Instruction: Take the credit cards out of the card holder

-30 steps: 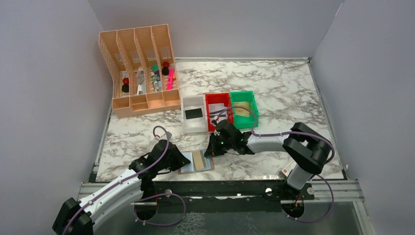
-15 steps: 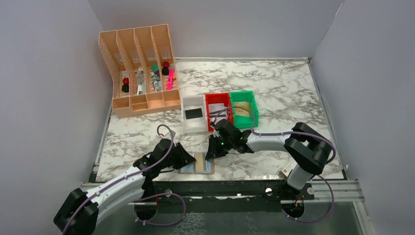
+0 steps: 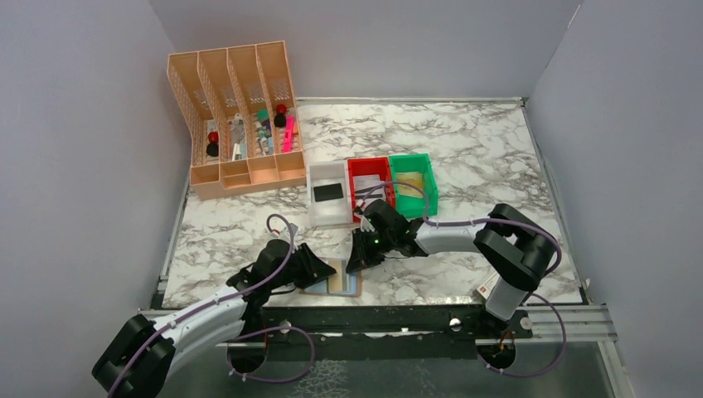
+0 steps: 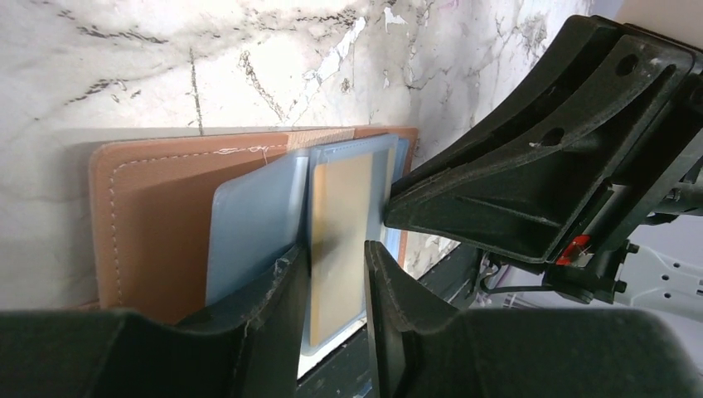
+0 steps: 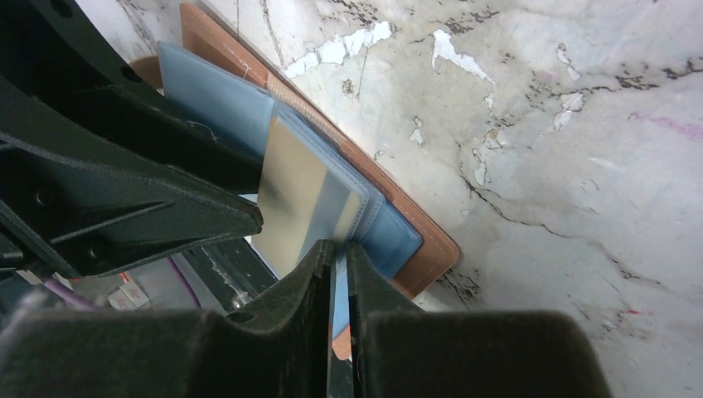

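The brown card holder lies open at the table's near edge, its pale blue inner faces up. A tan-gold credit card sits in its clear sleeve. My left gripper is open, its fingers standing either side of the card's near end. My right gripper is shut on the thin edge of the holder's sleeve flap, with the gold card just beyond its tips. In the top view, the left gripper and right gripper meet over the holder from opposite sides.
Behind the holder stand a white bin with a dark card, a red bin, and a green bin with a tan card. A peach desk organiser fills the back left. The table's front rail is close.
The left gripper's jaws have opened and the left arm has edged right towards the holder. The right gripper has stayed at the sleeve, its jaws a touch wider.
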You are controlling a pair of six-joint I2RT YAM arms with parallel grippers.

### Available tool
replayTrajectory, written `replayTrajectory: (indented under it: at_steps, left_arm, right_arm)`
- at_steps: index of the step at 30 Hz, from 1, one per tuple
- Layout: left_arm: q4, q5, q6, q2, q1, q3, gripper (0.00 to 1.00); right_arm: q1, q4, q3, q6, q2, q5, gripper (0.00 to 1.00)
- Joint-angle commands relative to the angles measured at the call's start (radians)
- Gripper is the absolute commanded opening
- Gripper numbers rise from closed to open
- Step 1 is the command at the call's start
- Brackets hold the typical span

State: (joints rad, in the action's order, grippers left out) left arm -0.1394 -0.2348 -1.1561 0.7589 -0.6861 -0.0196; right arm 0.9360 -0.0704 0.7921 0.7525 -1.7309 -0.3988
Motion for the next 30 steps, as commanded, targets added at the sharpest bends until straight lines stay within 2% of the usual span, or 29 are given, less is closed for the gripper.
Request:
replayTrajectory:
  at_steps: [1,2,7,11,17,22,30]
  left_arm:
    - [-0.157,-0.083,-0.013,0.089,-0.007,0.051,0.33]
    - [-0.157,-0.086,-0.003,0.104,-0.007,0.037,0.30]
    - [-0.157,-0.077,0.008,0.116,-0.007,0.005,0.00]
    - [-0.100,-0.060,0.025,0.074,-0.008,-0.027,0.00]
    - [0.132,0.012,0.077,-0.040,0.019,-0.076,0.00]
    - [0.201,-0.008,0.089,-0.111,0.075,-0.073,0.00]
    - [0.282,0.000,0.131,-0.092,0.098,-0.114,0.00]
  right_arm:
    - [0.027,0.023,-0.018,-0.002,-0.089,-0.022,0.16]
    - [0.027,0.036,-0.012,-0.004,-0.094,-0.015,0.16]
    - [0.026,0.110,0.001,-0.007,-0.096,0.078,0.15]
    - [0.015,0.170,-0.004,-0.008,-0.092,0.167,0.16]
    - [-0.054,0.136,-0.080,0.000,-0.069,0.172,0.16]
    - [-0.068,0.134,-0.092,-0.013,-0.085,0.168,0.16]
    - [-0.079,0.142,-0.095,-0.023,-0.088,0.195,0.16]
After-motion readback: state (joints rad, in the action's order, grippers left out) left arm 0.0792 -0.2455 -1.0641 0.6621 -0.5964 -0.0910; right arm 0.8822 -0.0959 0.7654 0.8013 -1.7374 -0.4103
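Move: The tan card in the card holder's middle sleeve lies right at the left hand's part-open fingertips, its middle roughly 1 cm to their right and 1 cm below; from the right hand it is some 3 cm left, 1 cm back and 1 cm below. From the left hand, the left blue sleeve lies about 5 cm left and 2 cm back, the right blue sleeve some 4 cm right and 2 cm back, and the white bin around 20 cm ahead and 1 cm left. The left hand dips about half a centimetre onto the middle sleeve while its fingers close fully at the tan card's left edge, then, still shut, it rises about 1.5 cm and draws some 2 cm left and a little forward, off the card towards the left blue sleeve. Meanwhile the right hand keeps its nearly shut fingertips on the right edge of the sleeve stack and eases roughly 1.5 cm forward and to the right, tipping down a few degrees with hardly any change in grip. ##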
